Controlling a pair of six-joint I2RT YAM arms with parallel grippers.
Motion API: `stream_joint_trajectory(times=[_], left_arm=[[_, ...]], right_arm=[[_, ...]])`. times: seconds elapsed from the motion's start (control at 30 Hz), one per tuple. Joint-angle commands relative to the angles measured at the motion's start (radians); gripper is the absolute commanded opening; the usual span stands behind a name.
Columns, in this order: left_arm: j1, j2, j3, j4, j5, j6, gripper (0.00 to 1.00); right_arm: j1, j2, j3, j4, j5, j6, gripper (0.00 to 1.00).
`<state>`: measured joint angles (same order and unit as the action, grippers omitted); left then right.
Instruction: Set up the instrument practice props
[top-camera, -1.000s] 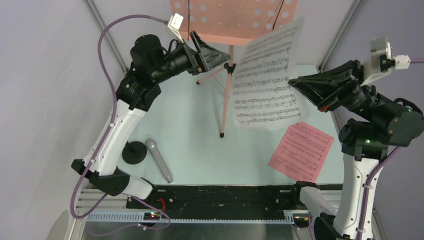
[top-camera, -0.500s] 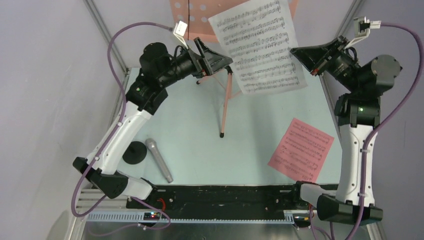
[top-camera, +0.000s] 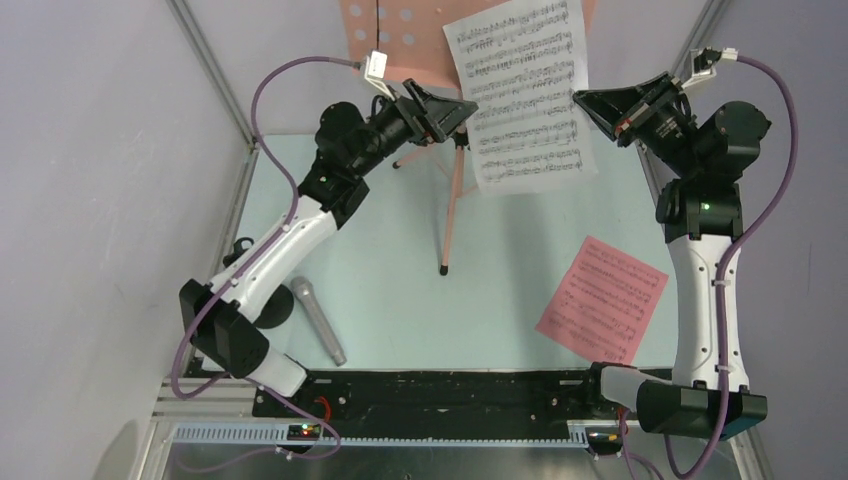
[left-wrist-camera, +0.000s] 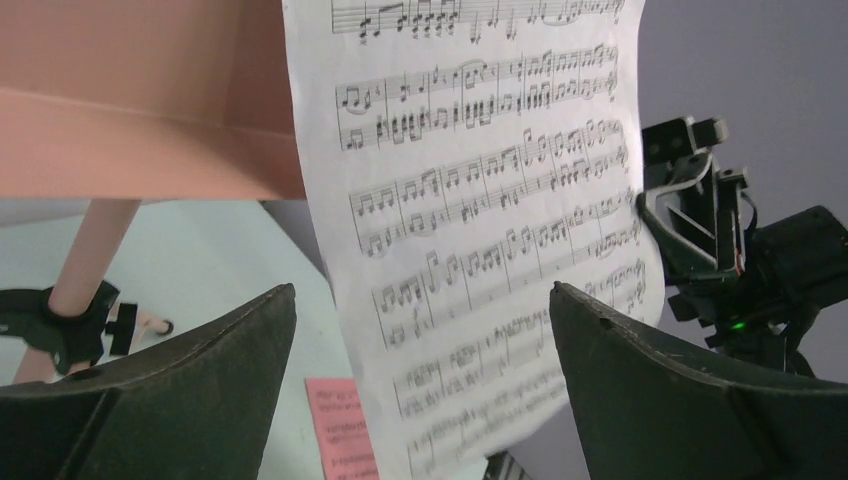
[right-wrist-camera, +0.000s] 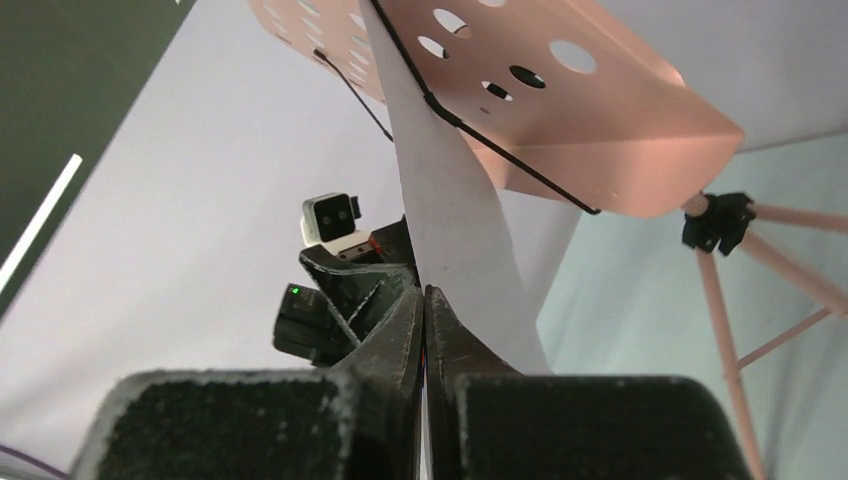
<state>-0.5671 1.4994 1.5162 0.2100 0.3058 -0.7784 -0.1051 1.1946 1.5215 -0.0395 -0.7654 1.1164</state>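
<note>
The salmon-pink music stand rises at the back, its pole in mid-table. My right gripper is shut on the right edge of the white sheet-music page, holding it upright against the perforated desk; in the right wrist view its jaws pinch the page edge-on. My left gripper is open beside the page's left edge, and the page hangs beyond the wide-open left gripper. A pink page lies flat on the right. The grey microphone lies front left.
The black round mic stand base is mostly hidden behind my left forearm, next to the microphone. The stand's tripod legs spread over the pale green table top. Grey walls and metal frame posts close in the back corners.
The right gripper has brought the white page lower and farther back, against the stand's desk. The left arm has stretched right, bringing its open gripper to the page's left edge.
</note>
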Motion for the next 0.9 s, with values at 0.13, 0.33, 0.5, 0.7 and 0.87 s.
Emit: stream_joint_trajectory(times=[0.13,0.33,0.5,0.7,0.87], left_arm=[[-0.002,0.087,-0.005,0.281,-0.009,-0.043,1.0],[-0.001,0.117,-0.026,0.375,0.011,-0.126,0.85],[0.005,0.109,-0.043,0.418,0.016,-0.163,0.56],[0.037,0.091,-0.095,0.481,0.025,-0.207,0.35],[0.048,0.115,-0.062,0.504,0.068,-0.231,0.26]], right_arm=[[0.014,-0.035,-0.026,0.017,0.039,0.272,0.0],[0.032,-0.029,-0.029,0.002,0.049,0.296,0.0],[0.038,-0.022,-0.028,-0.027,0.059,0.238,0.0],[0.04,-0.002,-0.016,-0.102,0.059,0.158,0.0],[0.044,0.012,-0.012,-0.097,0.058,0.143,0.0]])
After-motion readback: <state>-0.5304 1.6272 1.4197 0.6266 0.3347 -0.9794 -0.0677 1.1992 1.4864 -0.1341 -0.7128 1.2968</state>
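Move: The sheet of music stands upright in front of the open left hand, its middle some 11 cm to the right and about 4 cm farther out, roughly level in height. The stand's lip is about 6 cm straight ahead and 3 cm above, the black collar on the stand's post 9 cm ahead, 1 cm right and 7 cm below. The right hand already holds the sheet, whose middle is about 9 cm left and 1 cm ahead of it; the lip's middle is roughly 19 cm left, 5 cm ahead and slightly below. Forward about 3 cm and a little to the right, the left hand slips its open fingers around the sheet's left edge, then closes them to under a third while rolling its left side down some 10 degrees and easing back left. The right hand keeps its pinch on the right edge, tips and rolls about 15 degrees, then sinks a couple of centimetres. ##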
